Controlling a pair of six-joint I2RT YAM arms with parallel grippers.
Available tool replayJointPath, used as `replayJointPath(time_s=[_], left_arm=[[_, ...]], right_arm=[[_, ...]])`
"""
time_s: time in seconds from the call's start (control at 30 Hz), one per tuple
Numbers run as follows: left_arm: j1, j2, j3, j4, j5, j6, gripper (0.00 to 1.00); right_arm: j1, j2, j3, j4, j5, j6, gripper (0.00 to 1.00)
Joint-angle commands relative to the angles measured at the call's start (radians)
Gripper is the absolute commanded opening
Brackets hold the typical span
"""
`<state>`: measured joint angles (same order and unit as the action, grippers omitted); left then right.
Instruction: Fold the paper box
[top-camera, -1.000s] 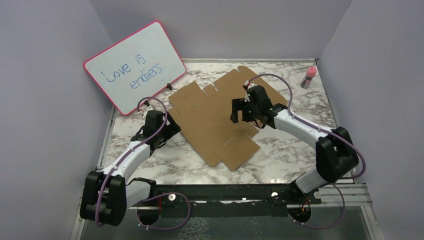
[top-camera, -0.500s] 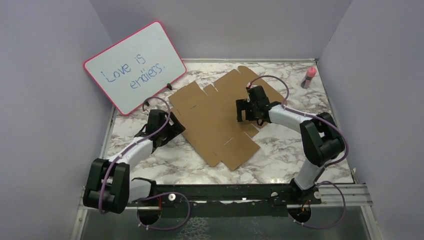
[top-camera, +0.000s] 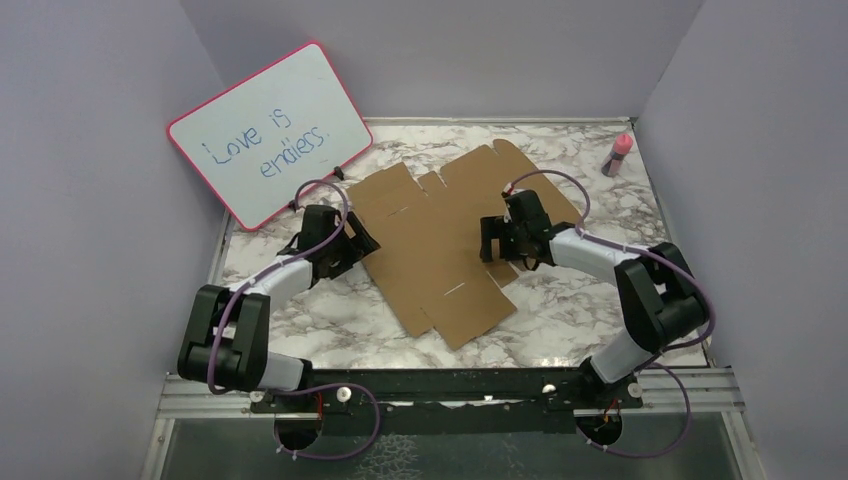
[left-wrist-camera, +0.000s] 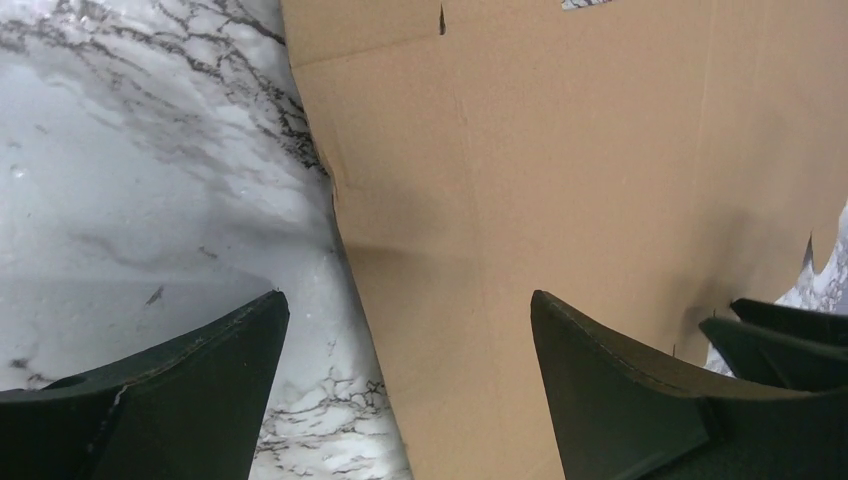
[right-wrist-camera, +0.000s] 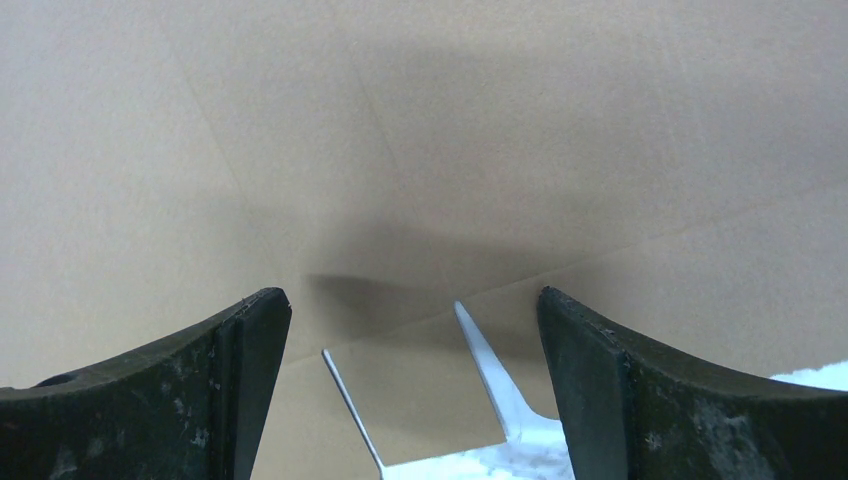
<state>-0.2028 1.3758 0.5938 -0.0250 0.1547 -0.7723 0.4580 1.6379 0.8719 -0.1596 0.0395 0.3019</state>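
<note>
The paper box (top-camera: 440, 235) is a flat brown die-cut cardboard sheet lying on the marble table, its flaps unfolded. My left gripper (top-camera: 357, 243) is open at the sheet's left edge. In the left wrist view the cardboard edge (left-wrist-camera: 345, 230) runs between the spread fingers of the left gripper (left-wrist-camera: 408, 296), one finger over marble and one over cardboard. My right gripper (top-camera: 493, 242) is open low over the sheet's right part. The right wrist view shows the right gripper (right-wrist-camera: 415, 294) straddling a small cut tab (right-wrist-camera: 430, 385) at the sheet's edge. Neither gripper holds anything.
A pink-framed whiteboard (top-camera: 270, 130) with handwriting leans at the back left, close to the sheet's far-left flap. A small pink-capped bottle (top-camera: 618, 153) stands at the back right corner. Grey walls enclose the marble table (top-camera: 600, 300) on three sides.
The left arm has reached forward and right, bringing its gripper to the sheet's left edge. The right gripper has moved nearer and lower. The sheet has shifted and turned slightly.
</note>
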Motion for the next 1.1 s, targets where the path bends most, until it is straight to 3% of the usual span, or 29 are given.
replayJointPath(time_s=[0.0, 0.37, 0.73, 0.9, 1.07], left_arm=[[0.004, 0.063, 0.066, -0.028, 0.036, 0.05, 0.92], [0.0, 0.344, 0.321, -0.047, 0.101, 0.115, 0.92], [-0.022, 0.684, 0.789, -0.132, 0.179, 0.199, 0.92], [-0.024, 0.641, 0.857, -0.215, 0.051, 0.257, 0.92], [-0.023, 0.404, 0.611, -0.201, -0.048, 0.173, 0.93]], right_arm=[[0.001, -0.06, -0.103, -0.142, -0.171, 0.1, 1.0], [0.063, -0.359, -0.284, -0.192, -0.325, 0.215, 1.0], [0.064, -0.435, -0.196, -0.222, -0.247, 0.134, 1.0], [0.065, -0.433, -0.151, -0.174, -0.268, 0.065, 1.0], [0.066, -0.418, -0.126, -0.149, -0.236, 0.011, 1.0]])
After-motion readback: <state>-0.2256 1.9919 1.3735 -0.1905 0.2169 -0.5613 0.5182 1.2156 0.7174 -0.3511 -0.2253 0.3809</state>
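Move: The flattened paper box's middle is about 18 cm right of and 2 cm ahead of the left hand, 3 cm below, with its left edge under those fingers; the whiteboard's near clip stands some 21 cm ahead and 6 cm left. From the right hand, the box's middle is roughly 5 cm left, 1 cm back and 2 cm below, its slotted near flap about 15 cm back and 3 cm left. Right fingers drag the paper box back about 13 cm, then lift; left hand sweeps 17 cm forward beside it. ##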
